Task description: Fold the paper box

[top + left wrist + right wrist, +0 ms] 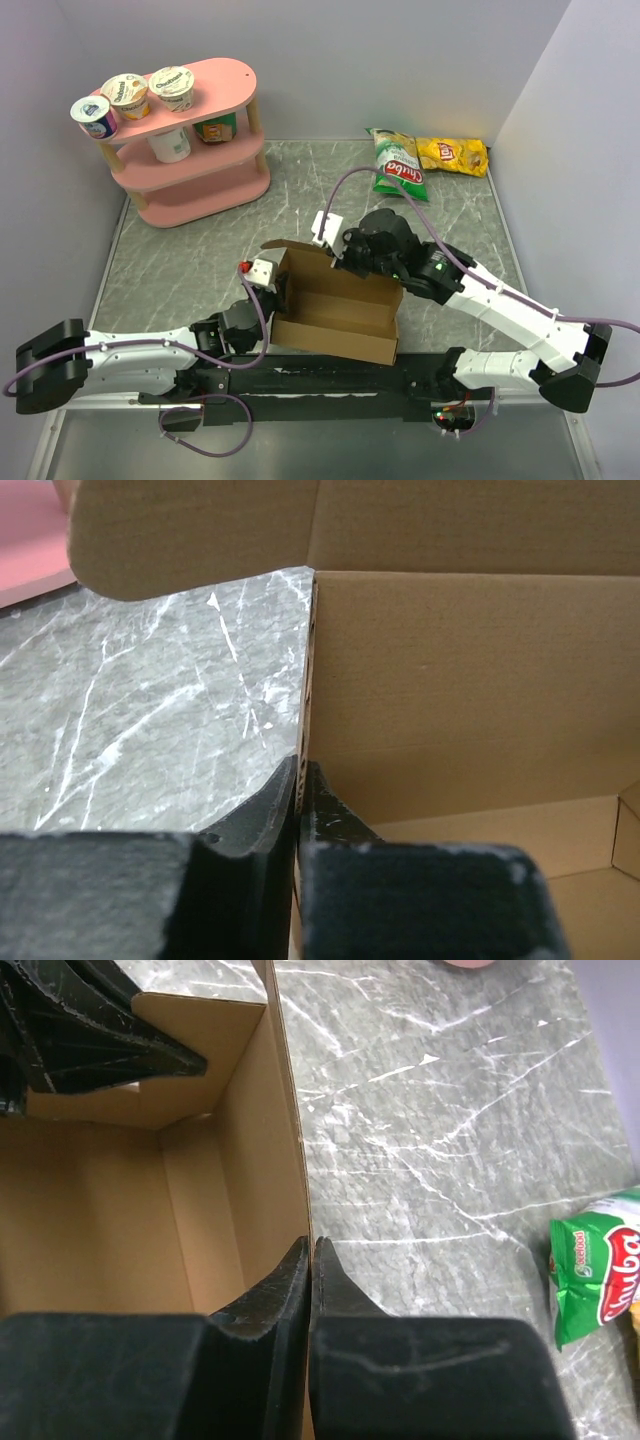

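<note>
The paper box [335,318] is plain brown cardboard and stands half formed in the middle of the table, open on top with its walls raised. My left gripper [274,290] is shut on the box's left wall; in the left wrist view its jaws [300,772] pinch the wall's upright edge, with the box [450,680] to their right. My right gripper [346,264] is shut on the far wall; in the right wrist view its jaws [311,1247] clamp that wall's top edge, with the box interior [120,1210] to the left and the left gripper's fingers [90,1030] at the far corner.
A pink three-tier shelf [190,150] with yogurt cups stands at the back left. A green chip bag [399,163] and a yellow one [452,153] lie at the back right; the green bag [595,1270] also shows in the right wrist view. The table is grey marble [140,710].
</note>
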Robot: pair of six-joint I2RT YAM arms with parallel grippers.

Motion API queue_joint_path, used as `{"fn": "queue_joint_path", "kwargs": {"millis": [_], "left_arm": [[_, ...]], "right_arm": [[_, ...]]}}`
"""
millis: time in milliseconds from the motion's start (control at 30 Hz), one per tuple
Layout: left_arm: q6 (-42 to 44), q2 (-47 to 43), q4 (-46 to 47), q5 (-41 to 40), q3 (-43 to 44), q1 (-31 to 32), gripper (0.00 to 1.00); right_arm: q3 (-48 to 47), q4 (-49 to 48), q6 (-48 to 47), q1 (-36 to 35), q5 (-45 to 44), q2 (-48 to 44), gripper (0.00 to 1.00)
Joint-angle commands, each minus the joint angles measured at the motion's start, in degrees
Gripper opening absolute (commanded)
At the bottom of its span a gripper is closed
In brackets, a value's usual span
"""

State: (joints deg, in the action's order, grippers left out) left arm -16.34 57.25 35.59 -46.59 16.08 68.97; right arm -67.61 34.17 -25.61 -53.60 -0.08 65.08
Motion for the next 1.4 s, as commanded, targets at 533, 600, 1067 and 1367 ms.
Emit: {"fn": "queue_joint_path", "kwargs": {"millis": [533,600,1067,1367], "left_arm": [[-4.57,-15.15,-14.23,0.89,5.72,0.73,0.73],[-5.19,-17.34,-15.90,0.36,6.16,0.64,0.77],[-22.66,-29.13,-47.33,1.77,13.00,0.73,0.96],[-42.45,-31.23,-71.45,16.96,17.86,0.64,0.96]], "right_arm": [[4.95,-4.46,-2.26,-4.23,-13.37,-2.76,0.00],[5.21,-4.90,-2.43,-4.58,-13.89,-3.03,0.00],[5.21,-6.40,-2.17,-4.76,-19.25,-2.68,0.00],[5.47,-7.37,-2.34,-4.76,-20.66,-3.56,0.00]]}}
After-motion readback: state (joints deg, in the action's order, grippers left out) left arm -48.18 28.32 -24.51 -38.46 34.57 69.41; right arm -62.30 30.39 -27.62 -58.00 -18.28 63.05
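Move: The left gripper is still shut on the paper box's left wall; the box's middle lies about 11 cm to its right, 3 cm nearer the base and 5 cm lower. The lid flap stands roughly 6 cm ahead of that gripper and 9 cm higher. The right gripper already pinches the far panel's upper edge, with the box's middle about 1 cm right, 3 cm back and 14 cm below; the green chip bag lies some 43 cm ahead and 19 cm right of it, 23 cm lower. Open the left gripper wide to free the box's left wall, lift it about 7 cm, drawing it left as it climbs, then pull it back towards the base, some 6 cm back in all, tipping the fingers down about 20 degrees towards the end. Keep the right gripper shut on the far panel's edge and ease it some 3 cm right and a little forward, turning clockwise. ##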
